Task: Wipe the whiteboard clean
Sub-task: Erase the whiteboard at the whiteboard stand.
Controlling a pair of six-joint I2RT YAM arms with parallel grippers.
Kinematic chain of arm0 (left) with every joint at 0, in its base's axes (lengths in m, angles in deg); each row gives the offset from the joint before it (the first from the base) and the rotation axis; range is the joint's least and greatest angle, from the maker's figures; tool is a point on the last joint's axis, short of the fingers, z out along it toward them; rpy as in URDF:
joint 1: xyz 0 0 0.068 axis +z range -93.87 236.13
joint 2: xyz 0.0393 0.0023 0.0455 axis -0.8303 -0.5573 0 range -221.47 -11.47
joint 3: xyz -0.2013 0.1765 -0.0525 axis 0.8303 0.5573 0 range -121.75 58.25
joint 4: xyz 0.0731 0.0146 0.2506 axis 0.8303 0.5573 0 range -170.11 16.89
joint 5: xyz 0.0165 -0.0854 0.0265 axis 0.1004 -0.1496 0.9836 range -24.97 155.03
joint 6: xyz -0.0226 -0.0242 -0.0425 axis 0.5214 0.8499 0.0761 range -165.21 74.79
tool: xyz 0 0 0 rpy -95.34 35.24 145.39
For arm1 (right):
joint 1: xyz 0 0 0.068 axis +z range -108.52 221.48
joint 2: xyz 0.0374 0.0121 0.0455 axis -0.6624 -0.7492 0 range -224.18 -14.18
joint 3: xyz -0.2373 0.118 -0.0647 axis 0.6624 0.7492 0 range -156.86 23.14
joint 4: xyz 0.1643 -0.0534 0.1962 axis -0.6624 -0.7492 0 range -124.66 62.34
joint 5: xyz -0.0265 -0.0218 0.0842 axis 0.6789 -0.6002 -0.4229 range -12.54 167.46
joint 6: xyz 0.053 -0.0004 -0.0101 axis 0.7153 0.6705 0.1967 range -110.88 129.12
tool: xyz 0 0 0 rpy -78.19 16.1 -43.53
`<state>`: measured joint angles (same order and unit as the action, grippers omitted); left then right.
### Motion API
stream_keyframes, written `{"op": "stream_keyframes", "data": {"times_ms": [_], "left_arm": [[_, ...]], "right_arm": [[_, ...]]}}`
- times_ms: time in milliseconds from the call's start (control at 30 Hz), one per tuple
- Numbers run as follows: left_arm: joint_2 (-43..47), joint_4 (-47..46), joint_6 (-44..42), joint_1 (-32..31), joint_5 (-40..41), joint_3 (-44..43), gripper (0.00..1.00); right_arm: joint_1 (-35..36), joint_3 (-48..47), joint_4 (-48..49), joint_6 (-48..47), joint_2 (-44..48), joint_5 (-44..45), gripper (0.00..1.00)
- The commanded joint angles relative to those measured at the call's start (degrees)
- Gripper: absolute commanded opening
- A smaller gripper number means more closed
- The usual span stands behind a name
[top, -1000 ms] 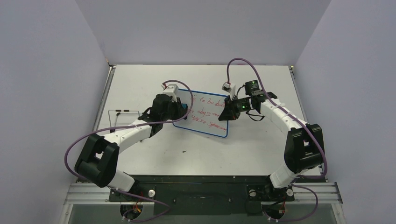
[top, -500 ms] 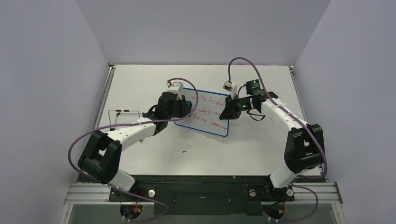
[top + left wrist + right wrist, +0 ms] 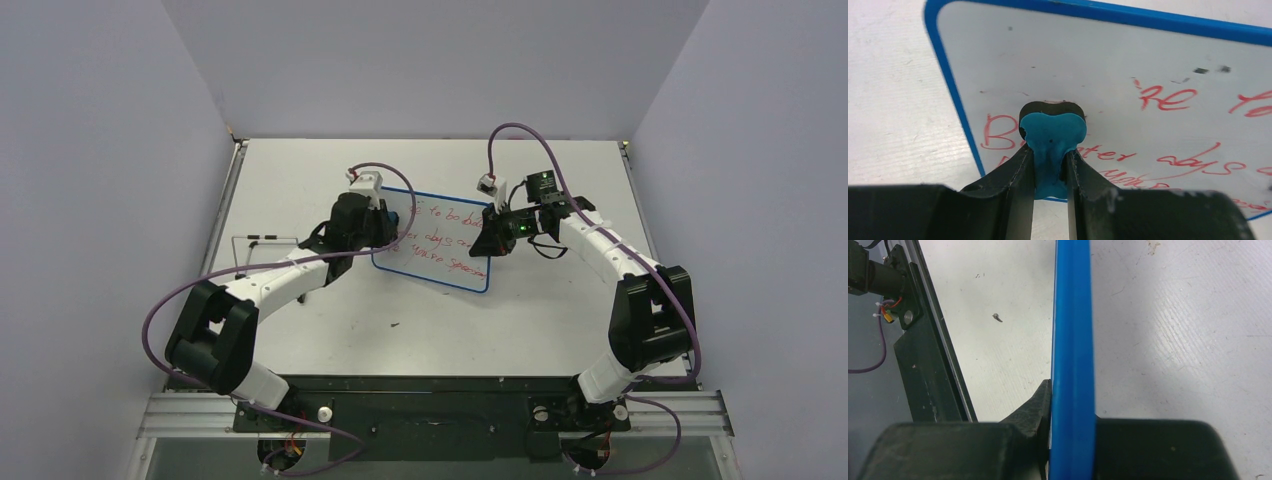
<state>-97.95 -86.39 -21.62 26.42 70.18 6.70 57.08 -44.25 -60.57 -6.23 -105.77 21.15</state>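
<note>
The whiteboard (image 3: pixel 441 246), white with a blue rim and red handwriting, is held up above the table's middle. My left gripper (image 3: pixel 388 222) is over its left end, shut on a blue bone-shaped eraser (image 3: pixel 1052 134) at its narrow waist. The eraser's black pad rests against the whiteboard (image 3: pixel 1098 65) among the red letters. The patch beyond the eraser, near the top left corner, is bare apart from small specks. My right gripper (image 3: pixel 491 240) is shut on the board's right edge. In the right wrist view the blue rim (image 3: pixel 1073 330) runs between the fingers of the right gripper (image 3: pixel 1071 407).
A thin wire stand (image 3: pixel 262 244) is on the table left of the left arm. A small dark speck (image 3: pixel 396 324) lies in front of the board. The black base rail (image 3: pixel 923 340) runs along the near edge. Purple walls enclose the table on three sides.
My left gripper has carried the eraser over the board's left end, toward the far edge, then a little to the left. The right gripper and the board have not moved.
</note>
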Motion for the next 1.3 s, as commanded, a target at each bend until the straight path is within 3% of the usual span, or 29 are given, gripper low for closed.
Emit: {"op": "stream_keyframes", "data": {"times_ms": [0, 200, 333, 433, 633, 933, 1267], "left_arm": [[-0.8, -5.4, -2.8, -3.4, -10.2, -4.4, 0.0], [-0.7, -8.2, -0.8, -6.3, -9.8, -1.7, 0.0], [-0.7, -3.1, 1.6, -2.3, -3.7, -0.9, 0.0], [-0.6, -1.8, 2.4, 1.8, -2.7, 0.7, 0.0], [-0.8, -0.9, 1.0, 3.5, -2.0, 1.3, 0.0], [0.2, -3.6, -3.5, -5.1, -9.0, -2.9, 0.0], [-0.4, 0.9, -1.7, -4.3, 0.2, -6.6, 0.0]], "right_arm": [[1.9, -1.0, -3.4, -3.1, 1.8, -2.1, 0.0], [1.9, -0.9, -3.4, -3.1, 2.0, -2.1, 0.0], [1.9, -0.8, -3.4, -3.1, 2.3, -2.2, 0.0], [1.9, -0.9, -3.4, -3.1, 2.4, -2.2, 0.0], [1.9, -0.9, -3.4, -3.1, 2.6, -2.2, 0.0], [2.0, -0.9, -3.4, -3.1, 2.2, -2.3, 0.0], [1.9, -0.9, -3.4, -3.1, 2.8, -2.3, 0.0]]}}
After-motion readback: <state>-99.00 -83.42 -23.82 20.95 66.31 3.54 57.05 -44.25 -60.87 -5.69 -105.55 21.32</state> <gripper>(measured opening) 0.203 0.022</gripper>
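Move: About 10 cm to the left hand's right and 2 cm nearer the base lies the middle of the red writing on the whiteboard, at nearly the hand's height; that hand already holds the teal eraser at the board. The board's left edge is some 4 cm to its left and about 1 cm back, and the right gripper, clamped on the opposite edge, is roughly 20 cm right and 5 cm back. From the right hand, the writing is about 10 cm left and 3 cm forward. Rubbing the teal eraser across the whiteboard's face, the left hand sweeps about 6 cm to its right, drawing back and turning some 10 degrees clockwise, returns to where it began but slightly lower, then sweeps right and back again by roughly 5 cm. Its fingers keep their grip; the right hand stays still and keeps holding the board's right edge. ##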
